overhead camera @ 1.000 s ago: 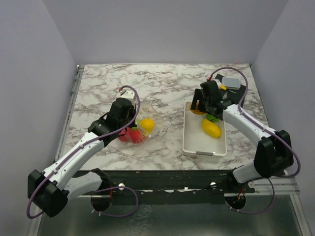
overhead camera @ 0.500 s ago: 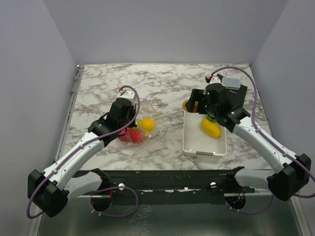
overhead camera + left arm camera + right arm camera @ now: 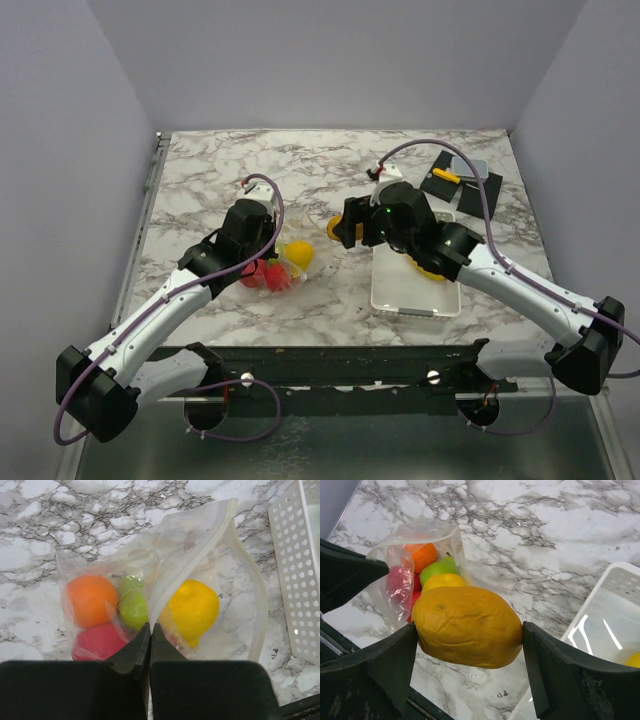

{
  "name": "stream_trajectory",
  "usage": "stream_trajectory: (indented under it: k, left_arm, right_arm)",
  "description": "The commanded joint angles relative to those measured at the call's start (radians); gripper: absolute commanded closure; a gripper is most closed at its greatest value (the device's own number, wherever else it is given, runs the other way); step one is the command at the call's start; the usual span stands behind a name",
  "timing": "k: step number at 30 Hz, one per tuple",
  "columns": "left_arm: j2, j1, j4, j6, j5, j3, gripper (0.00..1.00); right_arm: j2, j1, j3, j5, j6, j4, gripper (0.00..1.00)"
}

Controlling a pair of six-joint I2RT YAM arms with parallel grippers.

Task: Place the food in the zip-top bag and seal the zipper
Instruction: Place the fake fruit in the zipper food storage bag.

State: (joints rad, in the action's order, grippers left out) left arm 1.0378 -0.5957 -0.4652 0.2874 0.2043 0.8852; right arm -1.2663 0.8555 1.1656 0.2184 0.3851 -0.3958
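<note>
The clear zip-top bag (image 3: 200, 555) lies on the marble with its mouth gaping toward the basket, its pale zipper (image 3: 262, 597) curving along the lip. Inside it sit orange (image 3: 90, 597), green (image 3: 132, 602), red (image 3: 97, 642) and yellow (image 3: 192, 610) food pieces. My left gripper (image 3: 150, 630) is shut on the bag's upper lip, seen from above beside the bag (image 3: 268, 255). My right gripper (image 3: 470, 630) is shut on an orange-yellow fruit (image 3: 467, 625), which hangs above the table just right of the bag's mouth (image 3: 337, 228).
The white slotted basket (image 3: 415, 300) stands right of the bag, with a yellow fruit (image 3: 432, 265) in it partly under my right arm. A black mat with a grey device (image 3: 462, 172) lies at the back right.
My right arm has swung left from over the basket to beside the bag's mouth, carrying the orange-yellow fruit. The left gripper and the bag have stayed put.
</note>
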Motion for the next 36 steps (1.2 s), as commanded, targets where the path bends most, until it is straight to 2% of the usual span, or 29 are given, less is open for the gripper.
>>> stream_trajectory:
  k: [1,13,25,31,36]
  left_arm:
    - [-0.033,0.005,-0.003,-0.007,-0.033,-0.009,1.00]
    - [-0.110,0.005,0.033,-0.017,-0.091,-0.019,1.00]
    - [-0.137,0.005,0.051,-0.020,-0.109,-0.026,1.00]
    - [-0.133,0.005,0.050,-0.020,-0.096,-0.026,1.00]
    - [-0.130,0.005,0.050,-0.019,-0.091,-0.028,1.00]
  right_arm:
    - [-0.052,0.075,0.058,0.060,-0.067,0.047,0.71]
    - [-0.226,0.174,0.174,0.044,-0.150,0.076,0.72]
    - [-0.405,0.183,0.249,0.008,-0.171,0.172,0.70]
    - [-0.477,0.183,0.284,-0.004,-0.156,0.227,0.54]
    - [-0.506,0.183,0.304,-0.013,-0.140,0.244,0.29]
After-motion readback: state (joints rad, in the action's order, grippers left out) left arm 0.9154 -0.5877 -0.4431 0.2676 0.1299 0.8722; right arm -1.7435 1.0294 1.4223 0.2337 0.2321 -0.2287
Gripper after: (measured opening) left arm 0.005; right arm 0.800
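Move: The mango in my right hand is bound for the open mouth of the zipper bag, about 9 cm to that hand's left, roughly level fore and aft, and 8 cm lower. The yellow fruit inside the bag lies 12 cm left and 11 cm down, and a red fruit 17 cm left and 5 cm back. The basket's middle is some 19 cm to the right. From my left hand, pinching the bag's lip, the mouth is about 9 cm right and a little below. I swing the mango about 14 cm left with my right hand to the bag mouth, sinking some 6 cm, mostly over the second half, and turning slightly counter-clockwise with my grip unchanged. Meanwhile my left hand keeps its pinch on the zipper lip and lifts it about 3.5 cm, easing back slightly, so the mango can go in under it. ##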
